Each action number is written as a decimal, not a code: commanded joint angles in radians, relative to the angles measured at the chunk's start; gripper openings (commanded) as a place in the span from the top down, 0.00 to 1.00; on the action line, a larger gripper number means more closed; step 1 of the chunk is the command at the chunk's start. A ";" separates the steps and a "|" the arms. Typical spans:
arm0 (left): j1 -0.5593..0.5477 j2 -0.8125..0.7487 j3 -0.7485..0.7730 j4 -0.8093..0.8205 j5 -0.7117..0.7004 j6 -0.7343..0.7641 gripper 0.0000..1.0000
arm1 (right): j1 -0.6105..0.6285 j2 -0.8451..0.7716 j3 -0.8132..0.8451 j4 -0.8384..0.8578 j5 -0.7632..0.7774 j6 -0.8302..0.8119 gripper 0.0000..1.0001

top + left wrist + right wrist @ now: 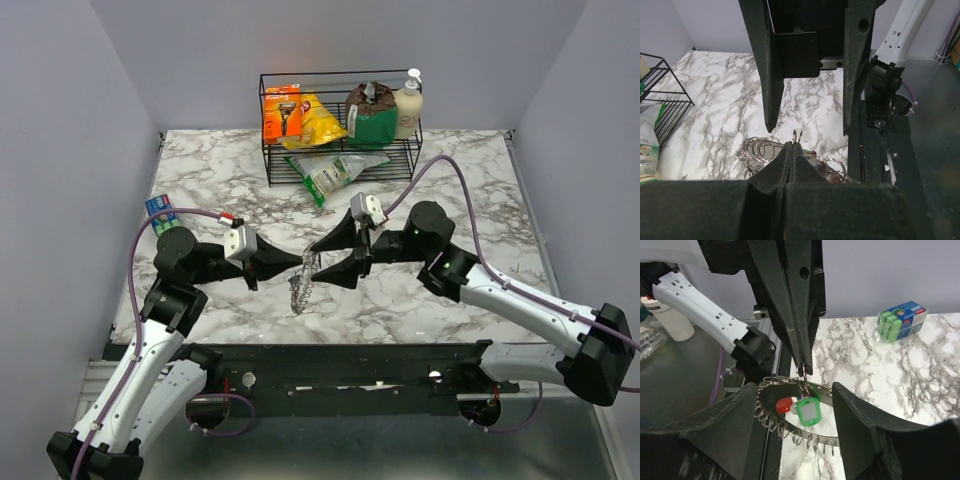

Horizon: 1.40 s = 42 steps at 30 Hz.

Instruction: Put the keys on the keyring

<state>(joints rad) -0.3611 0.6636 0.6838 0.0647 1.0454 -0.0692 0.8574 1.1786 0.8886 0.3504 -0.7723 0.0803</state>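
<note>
The keyring (790, 432), a wide silver band fringed with small wire rings, hangs between the two arms over the marble; in the top view it is a silver bunch (300, 290). My left gripper (300, 262) (791, 145) is shut on a thin double wire loop (797, 136) at the top of the bunch. One of the keys, with a green head (807, 412), dangles from that loop, and a red tag (785, 405) shows behind it. My right gripper (320, 260) (794, 387) is open, its fingers on either side of the bunch without touching it.
A black wire rack (340, 125) at the back holds packets and a white bottle. A clear bag (345, 170) lies in front of it. A blue and green pack (160, 213) (900, 320) sits at the table's left edge.
</note>
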 commanded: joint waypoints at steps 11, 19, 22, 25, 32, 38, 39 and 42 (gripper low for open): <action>-0.009 -0.012 0.003 0.096 0.028 -0.043 1.00 | 0.002 0.062 0.055 0.078 -0.059 0.075 0.55; -0.009 -0.013 0.003 0.110 0.027 -0.049 1.00 | 0.000 0.069 0.069 0.053 -0.058 0.072 0.93; -0.010 -0.013 0.003 0.110 0.025 -0.049 1.00 | 0.002 0.064 0.067 0.047 -0.051 0.065 0.99; -0.009 -0.015 0.003 0.107 0.021 -0.049 1.00 | 0.002 0.058 0.061 0.044 -0.041 0.061 0.99; -0.009 -0.022 0.016 0.078 0.010 -0.035 0.99 | 0.000 0.046 0.073 -0.008 -0.024 0.030 0.99; -0.009 -0.021 0.029 0.054 0.016 -0.027 0.78 | 0.000 0.039 0.096 -0.094 -0.006 -0.019 0.99; -0.010 -0.019 0.037 0.038 0.018 -0.021 0.71 | 0.000 0.035 0.098 -0.108 0.001 -0.034 0.99; -0.009 -0.016 0.049 0.006 0.016 -0.003 0.58 | 0.000 0.026 0.105 -0.157 0.016 -0.063 0.99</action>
<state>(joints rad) -0.3668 0.6582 0.6941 0.1135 1.0531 -0.1051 0.8574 1.2362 0.9493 0.2649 -0.7925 0.0757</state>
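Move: The keyring's upper loop is still pinched in the left fingertips, about 2 cm to the left of the open right hand and level with it. The body of the keyring hangs some 6 cm below both hands, about 2 cm left of the right hand and 1 cm right of the left. The green key hangs at about the same depth, about 1 cm forward of the keyring's middle; the red key hangs about 2 cm back of that middle. Bring the right gripper about 1 cm left, so its fingertips straddle the keyring's top loop at the left fingertips, and shut it fully on the loop. Meanwhile hold the left gripper closed, easing up about 1 cm. Once the right has its pinch, part the left fingers around the loop by about a third, and start lowering the right hand some 1.5 cm. ##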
